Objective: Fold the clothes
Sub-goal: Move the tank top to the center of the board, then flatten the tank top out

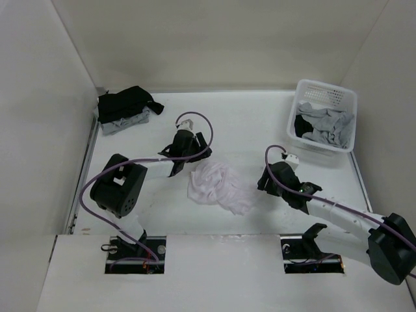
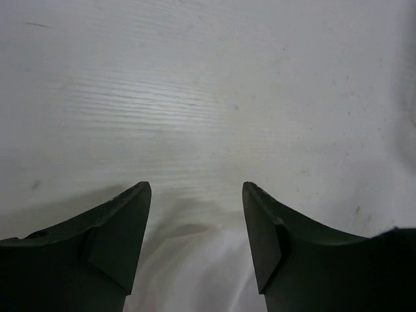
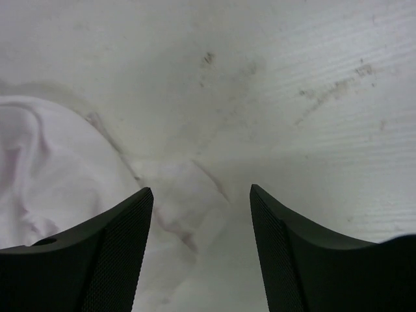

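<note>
A thin white tank top (image 1: 218, 185) lies crumpled in a heap on the white table (image 1: 247, 123), between the two arms. My left gripper (image 1: 188, 162) hovers at the heap's upper left edge. Its jaws stand open in the left wrist view (image 2: 197, 188), empty, with white fabric (image 2: 195, 273) below them. To the right of the heap is my right gripper (image 1: 265, 183), also open (image 3: 201, 192) and holding nothing. A fold of the faintly lilac fabric (image 3: 52, 162) reaches under its left finger (image 3: 110, 247).
A black and grey pile of clothes (image 1: 123, 107) sits in the back left corner. At the back right, a white lattice basket (image 1: 325, 86) holds grey and black garments (image 1: 328, 127). White walls close in the table on three sides.
</note>
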Tool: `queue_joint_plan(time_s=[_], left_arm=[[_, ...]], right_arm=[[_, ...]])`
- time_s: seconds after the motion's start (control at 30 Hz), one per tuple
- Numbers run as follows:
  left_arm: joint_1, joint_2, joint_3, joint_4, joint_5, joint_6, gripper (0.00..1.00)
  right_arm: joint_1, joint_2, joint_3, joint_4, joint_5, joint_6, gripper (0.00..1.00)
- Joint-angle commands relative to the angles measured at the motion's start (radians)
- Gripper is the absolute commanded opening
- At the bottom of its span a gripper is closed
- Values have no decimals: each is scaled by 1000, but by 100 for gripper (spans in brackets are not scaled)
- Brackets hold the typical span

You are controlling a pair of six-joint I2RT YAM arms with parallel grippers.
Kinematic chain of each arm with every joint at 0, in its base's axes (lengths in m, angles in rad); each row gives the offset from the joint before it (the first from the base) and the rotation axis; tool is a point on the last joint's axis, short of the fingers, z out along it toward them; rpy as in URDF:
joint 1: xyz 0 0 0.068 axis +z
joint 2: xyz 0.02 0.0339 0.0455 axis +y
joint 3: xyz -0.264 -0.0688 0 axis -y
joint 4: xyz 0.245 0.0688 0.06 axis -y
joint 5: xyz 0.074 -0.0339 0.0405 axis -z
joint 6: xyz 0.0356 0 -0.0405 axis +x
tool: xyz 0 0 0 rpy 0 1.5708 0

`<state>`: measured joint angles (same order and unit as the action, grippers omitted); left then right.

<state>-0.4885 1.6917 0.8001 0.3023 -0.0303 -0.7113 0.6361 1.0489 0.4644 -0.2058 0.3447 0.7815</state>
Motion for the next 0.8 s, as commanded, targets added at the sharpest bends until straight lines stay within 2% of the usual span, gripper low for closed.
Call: queue_joint_plan(time_s=[0.0, 0.1, 0.2, 0.3, 0.33, 0.37, 0.4, 0.43, 0.5, 0.6, 0.77], left_arm=[[-35, 48, 44, -19, 119, 50, 56], [-37, 75, 50, -25, 228, 43, 46], [-52, 80, 44, -23, 266, 36, 41], [-84, 88, 36, -19, 283, 39, 35], [-94, 98, 36, -17, 290, 36, 30], [-104, 112, 40, -17, 297, 33, 22], [-109, 117, 42, -15, 302, 32, 19], [-117, 125, 47, -11, 316, 27, 11], [-126, 119, 50, 12, 328, 7, 4], [-120, 57, 51, 56, 320, -26, 0], [-89, -188, 63, 93, 244, -48, 0]], right_arm=[[0, -7, 0, -69, 16, 94, 66], [0, 42, 34, -87, 1, 99, 68], [4, 103, 60, -93, -7, 101, 63], [10, 169, 101, -77, -25, 96, 64], [10, 193, 111, -58, -30, 91, 63], [10, 235, 120, -19, -42, 88, 53], [10, 249, 123, 2, -49, 87, 47], [10, 267, 119, 64, -43, 87, 29], [10, 270, 117, 146, -24, 78, 10], [42, 229, 164, 222, 23, 1, 2], [110, 48, 333, 250, 149, -259, 0]])
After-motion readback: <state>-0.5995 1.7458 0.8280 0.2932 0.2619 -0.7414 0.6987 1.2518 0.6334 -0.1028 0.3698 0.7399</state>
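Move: The tank top lies bunched on the board between the hands. Its middle is about 13 cm back and 5 cm to the right of the left hand, some 4 cm lower, and about 15 cm to the left of the right hand, nearly level with it and about 4 cm below. The white basket stands about 26 cm ahead and 23 cm to the right of the right hand; the black folded clothes lie some 30 cm left and 16 cm ahead of the left hand. Rightward and back by about 10 cm in all, sinking some 3 cm and turning about 20 degrees clockwise, the left hand comes to the tank top's far edge and shuts on it, then starts to rise. The right hand first sinks nearly 4 cm almost on the spot, tipping down, pinches the near right end, then lifts over 4 cm, drawing forward and left. ##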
